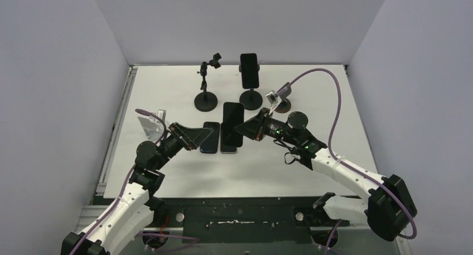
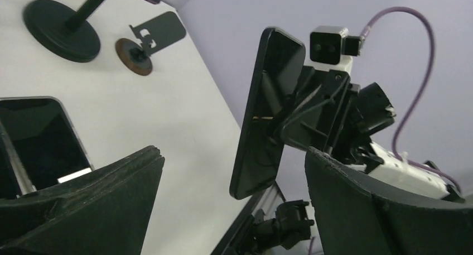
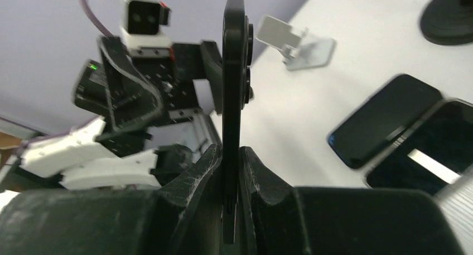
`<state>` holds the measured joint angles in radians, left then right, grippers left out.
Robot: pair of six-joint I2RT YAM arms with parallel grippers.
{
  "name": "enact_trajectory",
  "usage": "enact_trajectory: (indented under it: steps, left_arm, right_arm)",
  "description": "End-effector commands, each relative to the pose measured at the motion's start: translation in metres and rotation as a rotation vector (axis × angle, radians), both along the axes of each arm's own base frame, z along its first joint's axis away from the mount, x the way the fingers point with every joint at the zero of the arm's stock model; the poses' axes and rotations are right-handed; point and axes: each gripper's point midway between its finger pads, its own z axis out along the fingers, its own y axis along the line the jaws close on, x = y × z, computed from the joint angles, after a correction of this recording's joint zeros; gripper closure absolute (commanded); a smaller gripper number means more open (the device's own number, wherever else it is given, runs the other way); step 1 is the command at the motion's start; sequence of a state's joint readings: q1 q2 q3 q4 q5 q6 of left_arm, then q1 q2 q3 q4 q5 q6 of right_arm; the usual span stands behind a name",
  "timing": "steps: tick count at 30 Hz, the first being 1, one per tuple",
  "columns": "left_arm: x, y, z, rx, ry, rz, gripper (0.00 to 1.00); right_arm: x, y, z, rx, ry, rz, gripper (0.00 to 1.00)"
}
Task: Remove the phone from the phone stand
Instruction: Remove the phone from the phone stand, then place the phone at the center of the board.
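A black phone (image 1: 232,118) hangs edge-up above the table, and my right gripper (image 1: 246,128) is shut on its lower part. In the right wrist view the phone (image 3: 234,71) stands clamped between both fingers (image 3: 203,166). My left gripper (image 1: 202,139) is open just left of it. In the left wrist view the phone (image 2: 270,99) is beyond the fingertips of the left gripper (image 2: 233,154), touching neither finger. An empty black phone stand (image 1: 206,82) stands at the back. A second stand (image 1: 251,99) beside it carries another phone (image 1: 249,70).
Two dark phones (image 1: 210,138) (image 1: 228,148) lie flat on the table below the held one. A small silver stand on a round brown base (image 1: 277,100) sits at the back right. White walls close in three sides.
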<state>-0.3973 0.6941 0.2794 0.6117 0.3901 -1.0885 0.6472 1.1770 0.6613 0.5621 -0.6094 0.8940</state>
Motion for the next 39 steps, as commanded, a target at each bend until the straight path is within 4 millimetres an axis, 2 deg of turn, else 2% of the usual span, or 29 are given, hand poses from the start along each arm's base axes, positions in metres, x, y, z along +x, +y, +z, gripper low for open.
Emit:
enact_trajectory:
  steps: [1,5,9,13,17,23,30,34,39]
  left_arm:
    - [0.021,0.009,0.003,0.145,-0.055,0.106,0.03]
    - [0.037,0.011,0.011,0.267,-0.119,0.145,0.03]
    - [0.054,0.011,0.025,0.386,-0.172,0.169,0.03]
    - [0.059,0.0,0.016,0.447,-0.189,0.098,0.03]
    - [0.05,-0.013,0.004,0.431,-0.201,0.001,0.03]
    - [0.037,-0.022,-0.003,0.412,-0.189,-0.092,0.03]
    - [0.013,-0.038,-0.009,0.244,-0.129,-0.256,0.03]
    - [0.011,-0.042,-0.009,0.199,-0.126,-0.299,0.03]
    - [0.014,-0.04,-0.011,0.207,-0.127,-0.274,0.03]
  right_arm:
    - [0.002,-0.028,-0.059,-0.313,0.003,-0.006,1.0]
    - [0.004,-0.05,-0.095,-0.353,0.12,-0.004,1.0]
    - [0.011,-0.064,-0.118,-0.372,0.184,-0.034,1.0]
    - [0.024,-0.071,-0.139,-0.365,0.248,-0.069,1.0]
    - [0.038,-0.069,-0.153,-0.346,0.299,-0.084,1.0]
    - [0.057,-0.066,-0.17,-0.363,0.336,-0.09,1.0]
    - [0.067,-0.066,-0.19,-0.41,0.368,-0.098,1.0]
    - [0.072,-0.069,-0.199,-0.438,0.373,-0.118,1.0]
    - [0.08,-0.069,-0.208,-0.46,0.377,-0.132,1.0]
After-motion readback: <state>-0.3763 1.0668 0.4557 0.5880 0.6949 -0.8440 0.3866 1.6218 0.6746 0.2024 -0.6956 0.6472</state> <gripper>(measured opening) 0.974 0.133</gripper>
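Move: The right gripper holds the phone high above the table. The bare patch it is bound for lies about 5 cm ahead, 4 cm to its right and 24 cm below. At table level, the silver-edged phone lies some 6 cm ahead and 7 cm left of this hand, the dark phone 6 cm ahead and 16 cm left; the black stand's base is 25 cm ahead and 4 cm right. From the left hand, the bare patch is 4 cm ahead and 14 cm right. Lower the right gripper about 21 cm towards the bare table beside the silver-edged phone, bearing right as you drop, then easing forward, keeping the pinch while the fingers tip down some 25 degrees and the hand rolls to lay the phone flatter. Swing the open, empty left gripper forward, then back, right and down. ##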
